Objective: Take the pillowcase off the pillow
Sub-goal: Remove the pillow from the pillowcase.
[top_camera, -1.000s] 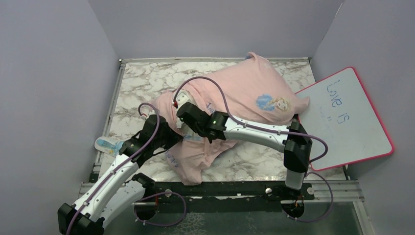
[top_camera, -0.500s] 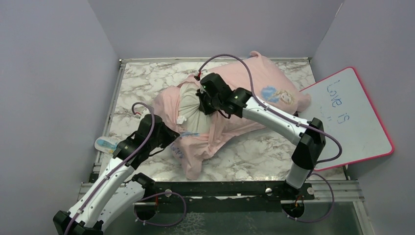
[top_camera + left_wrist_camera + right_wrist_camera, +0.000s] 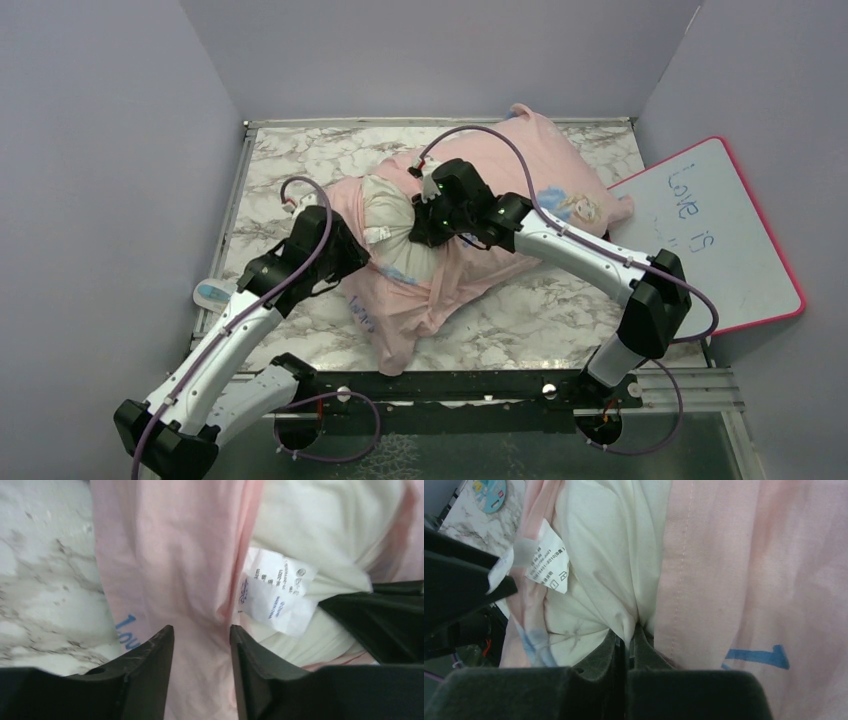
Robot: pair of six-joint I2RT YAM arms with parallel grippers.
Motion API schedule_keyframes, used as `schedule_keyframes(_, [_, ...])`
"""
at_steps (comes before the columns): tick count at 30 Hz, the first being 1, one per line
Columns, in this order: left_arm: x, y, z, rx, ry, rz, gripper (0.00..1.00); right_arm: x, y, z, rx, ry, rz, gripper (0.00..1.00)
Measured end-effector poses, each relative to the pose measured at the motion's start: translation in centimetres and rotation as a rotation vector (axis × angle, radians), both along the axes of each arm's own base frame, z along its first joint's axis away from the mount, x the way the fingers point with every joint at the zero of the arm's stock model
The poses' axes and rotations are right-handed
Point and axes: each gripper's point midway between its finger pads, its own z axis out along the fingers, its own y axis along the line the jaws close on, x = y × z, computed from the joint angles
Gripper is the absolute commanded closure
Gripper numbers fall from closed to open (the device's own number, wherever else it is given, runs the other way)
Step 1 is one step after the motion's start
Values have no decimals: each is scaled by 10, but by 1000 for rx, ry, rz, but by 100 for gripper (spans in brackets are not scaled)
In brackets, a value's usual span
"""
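Observation:
The pale pink pillowcase lies crumpled across the marble table, its printed patch facing up near the right end. The white pillow bulges out of its open left end. My right gripper is shut on a pinch of the pillow's white fabric, right beside the pillowcase's stitched hem. My left gripper is open over the pillowcase. Pink cloth lies slack between its spread fingers. The pillow and its white care label show just beyond them.
A pink-framed whiteboard leans at the table's right side. A small round blue item sits at the left edge of the table. Grey walls close in on the left, back and right.
The left gripper has opened and let go of the pillowcase, then shifted up. The right gripper pulled the pillow's end back and to the right, baring white pillow from the cover's mouth.

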Motion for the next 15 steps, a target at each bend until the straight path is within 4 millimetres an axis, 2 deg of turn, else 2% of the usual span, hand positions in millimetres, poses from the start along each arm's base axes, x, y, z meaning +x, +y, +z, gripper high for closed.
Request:
schedule_keyframes(4, [28, 6, 44, 97, -113, -9, 38, -5, -1, -5, 4, 8, 16, 99])
schedule_keyframes(6, [44, 10, 70, 148, -179, -19, 36, -6, -2, -5, 6, 9, 18, 99])
schedule_keyframes(8, [58, 14, 87, 196, -216, -28, 35, -6, -2, -5, 9, 7, 18, 99])
schedule_keyframes(11, [79, 24, 90, 253, -216, -24, 33, -7, -3, -5, 11, 5, 18, 99])
schedule_keyframes(15, [106, 36, 67, 249, -152, -44, 31, -7, -3, -5, 12, 5, 19, 99])
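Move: The case's far left edge, beside the opening, lies about 12 cm ahead of the left hand, 4 cm to its left and roughly 4 cm lower. The white label is about 4 cm ahead and 2 cm right of that hand; the right gripper's pinch is about 3 cm ahead and 8 cm right. From the right hand, which already has a fold of the white pillow between its fingers, that edge is some 9 cm ahead and 12 cm left. The right hand keeps its pinch on the white pillow fold, nearly still. The left hand, holding nothing, goes forward about 10 cm and a little left along the case's left side towards the far edge, arching up some 9 cm before starting down again; its fingers open wider as the wrist tips up and rolls, left side rising, some 15 degrees. ##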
